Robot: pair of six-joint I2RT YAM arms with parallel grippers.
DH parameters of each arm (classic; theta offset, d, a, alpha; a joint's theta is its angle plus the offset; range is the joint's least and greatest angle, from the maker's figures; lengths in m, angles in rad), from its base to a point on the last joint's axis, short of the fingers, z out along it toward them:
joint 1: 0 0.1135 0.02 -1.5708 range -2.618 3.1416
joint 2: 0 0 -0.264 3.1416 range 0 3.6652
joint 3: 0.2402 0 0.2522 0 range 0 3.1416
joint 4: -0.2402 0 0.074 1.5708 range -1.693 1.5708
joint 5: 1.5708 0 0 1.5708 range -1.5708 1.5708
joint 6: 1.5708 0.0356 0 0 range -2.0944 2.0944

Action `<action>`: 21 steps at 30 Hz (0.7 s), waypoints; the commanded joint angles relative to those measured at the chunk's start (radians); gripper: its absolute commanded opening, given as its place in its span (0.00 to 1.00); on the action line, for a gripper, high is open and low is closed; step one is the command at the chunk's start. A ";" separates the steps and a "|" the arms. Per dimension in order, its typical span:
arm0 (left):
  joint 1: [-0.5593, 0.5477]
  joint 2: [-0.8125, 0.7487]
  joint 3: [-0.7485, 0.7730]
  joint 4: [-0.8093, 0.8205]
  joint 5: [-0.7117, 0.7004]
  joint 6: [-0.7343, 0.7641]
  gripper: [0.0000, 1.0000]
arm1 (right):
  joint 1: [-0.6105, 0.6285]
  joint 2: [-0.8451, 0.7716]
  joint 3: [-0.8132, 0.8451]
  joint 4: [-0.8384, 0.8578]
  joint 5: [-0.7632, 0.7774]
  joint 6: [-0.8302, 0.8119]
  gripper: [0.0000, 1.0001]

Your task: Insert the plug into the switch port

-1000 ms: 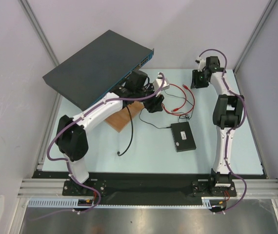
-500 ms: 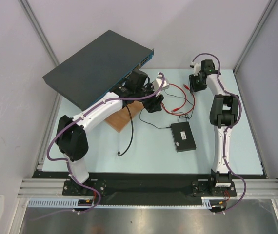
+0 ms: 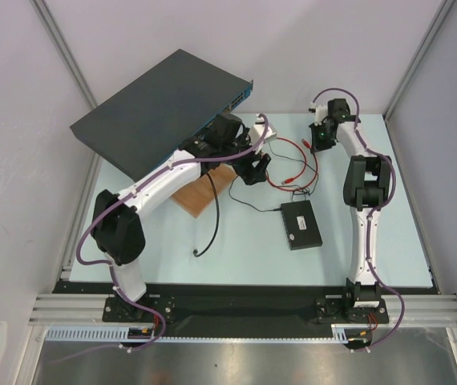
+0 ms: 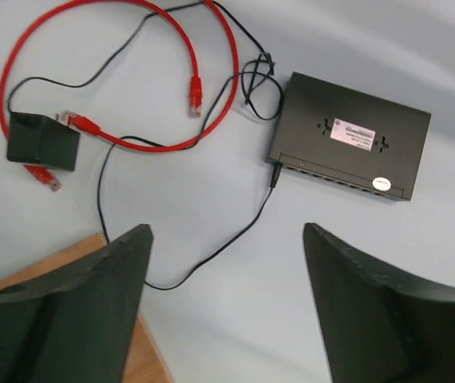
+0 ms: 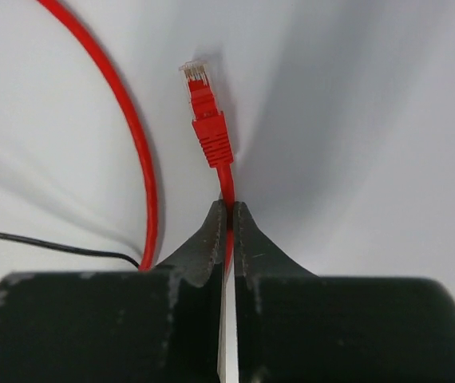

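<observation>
In the right wrist view, my right gripper point(image 5: 229, 209) is shut on the thin red cable just behind its plug point(image 5: 204, 120). The plug sticks out past the fingertips, over the pale table. In the top view that gripper point(image 3: 318, 141) is at the back right, by the red cable loops point(image 3: 297, 150). The small black box point(image 3: 301, 224) with a white label lies mid-table. Its switch port row point(image 4: 336, 174) runs along the side edge. My left gripper point(image 4: 227, 227) hangs open above the table with nothing between its fingers.
The large dark rack unit point(image 3: 160, 108) rests tilted at the back left, over a wooden block point(image 3: 204, 191). A thick black cable point(image 3: 212, 228) trails toward the front. A black cube point(image 4: 42, 141) on a thin black wire lies among other red plug ends point(image 4: 195, 92).
My right gripper has closed on the red cable behind the plug after lowering slightly. My left gripper has opened wider.
</observation>
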 commanded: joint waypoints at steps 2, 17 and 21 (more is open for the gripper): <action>0.039 -0.012 0.097 0.053 -0.031 -0.110 0.86 | -0.063 -0.158 0.012 0.022 -0.107 0.095 0.00; 0.065 -0.029 0.124 0.101 0.010 -0.117 1.00 | -0.068 -0.494 -0.057 0.083 -0.092 -0.149 0.00; 0.073 -0.038 0.122 0.125 0.043 -0.129 1.00 | -0.080 -0.571 -0.080 0.040 -0.152 -0.182 0.00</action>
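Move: My right hand is shut on the red cable just behind its plug, down at the table. The black switch lies roughly 31 cm back towards me and 7 cm left; the loose red plug of the other cable is about 14 cm back, 11 cm left, and the power adapter is 24 cm left, 2 cm back. From my empty left hand the black switch is about 8 cm back, 16 cm right and 17 cm below. I keep my right fingers shut on the red cable and lift it almost straight up off the table, about 28 cm and fast through the middle, drifting slightly right and tipping the fingers up some 30 degrees as I rise. Meanwhile my left hand, touching nothing, rises about 5 cm, eases 4 cm forward and spreads its fingers fully. ##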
